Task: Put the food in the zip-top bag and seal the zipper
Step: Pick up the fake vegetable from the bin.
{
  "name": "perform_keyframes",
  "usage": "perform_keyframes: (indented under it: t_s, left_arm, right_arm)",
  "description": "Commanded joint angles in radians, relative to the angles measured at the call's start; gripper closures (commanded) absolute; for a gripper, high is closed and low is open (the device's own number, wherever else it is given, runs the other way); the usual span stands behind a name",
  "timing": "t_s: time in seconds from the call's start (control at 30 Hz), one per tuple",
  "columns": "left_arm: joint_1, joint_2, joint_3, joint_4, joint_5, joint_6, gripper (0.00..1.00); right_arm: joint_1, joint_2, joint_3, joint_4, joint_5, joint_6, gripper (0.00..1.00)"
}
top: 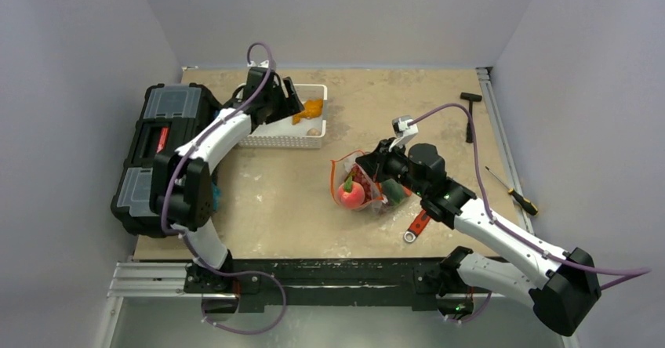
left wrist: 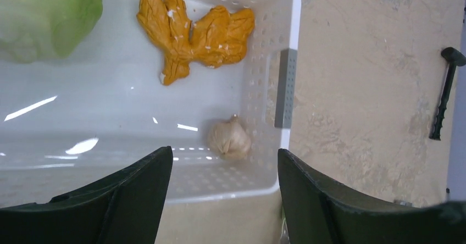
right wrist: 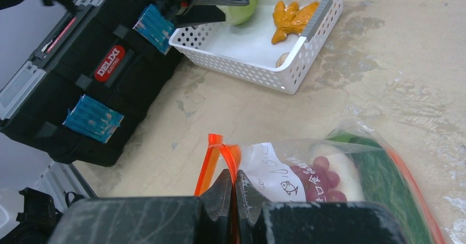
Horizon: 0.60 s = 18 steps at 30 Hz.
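Note:
The clear zip-top bag [top: 367, 190] lies mid-table holding a pink peach [top: 350, 194], dark red grapes [right wrist: 314, 173], a white radish [right wrist: 347, 173] and a green leafy piece [right wrist: 387, 192]. My right gripper [right wrist: 235, 186] is shut on the orange-red zipper [right wrist: 226, 157] at the bag's mouth, which stands folded above the fingertips. My left gripper [left wrist: 225, 164] hangs open and empty over the white basket [left wrist: 295, 24]. A beige bulb [left wrist: 229, 138] lies just beyond its fingertips. An orange knobbly piece [left wrist: 195, 31] and a green lettuce [left wrist: 46, 13] lie farther in the basket.
A black toolbox [top: 157, 152] stands at the table's left edge, beside the basket [top: 288, 135]. A red-handled wrench [top: 417, 226] lies near the bag. A screwdriver [top: 514, 193] and a black T-shaped tool [top: 470, 111] lie at the right.

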Motion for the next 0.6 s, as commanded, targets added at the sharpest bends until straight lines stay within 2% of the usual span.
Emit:
perform_keyframes:
  t_s: [0.0, 0.1, 0.37, 0.57]
  left_arm:
    - [0.04, 0.132, 0.151, 0.015, 0.091, 0.026, 0.31]
    - [0.039, 0.219, 0.225, 0.002, 0.03, 0.06, 0.31]
    - [0.015, 0.405, 0.416, -0.192, -0.151, 0.088, 0.31]
    - [0.002, 0.492, 0.496, -0.262, -0.175, 0.098, 0.31]
  right_arm:
    - [-0.004, -0.007, 0.051, 0.005, 0.039, -0.049, 1.0]
    - [-0.006, -0.011, 0.052, 0.003, 0.04, -0.055, 1.0]
    - [-0.008, 0.01, 0.049, 0.02, 0.039, -0.057, 1.0]
    - [-0.008, 0.018, 0.045, 0.028, 0.039, -0.057, 1.0]
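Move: The orange fake vegetable lies in the bin about 8 cm ahead of my left hand, 3 cm to its right and some 14 cm below. The garlic is nearly level with that hand fore and aft, 5 cm to its right and just as low; the cabbage sits 10 cm ahead, 11 cm to its left and 12 cm down. From my right hand the orange vegetable is roughly 25 cm ahead, 17 cm left and 20 cm below. I carry my left hand forward and down together towards the orange vegetable, about 7 cm out and 8 cm down, letting the forward run die away until I am sinking straight down. The fingers stay open and the wrist tips some 10 degrees steeper while its left side lifts as much. My right hand stays nearly still and keeps its pinch on the bag's edge. ##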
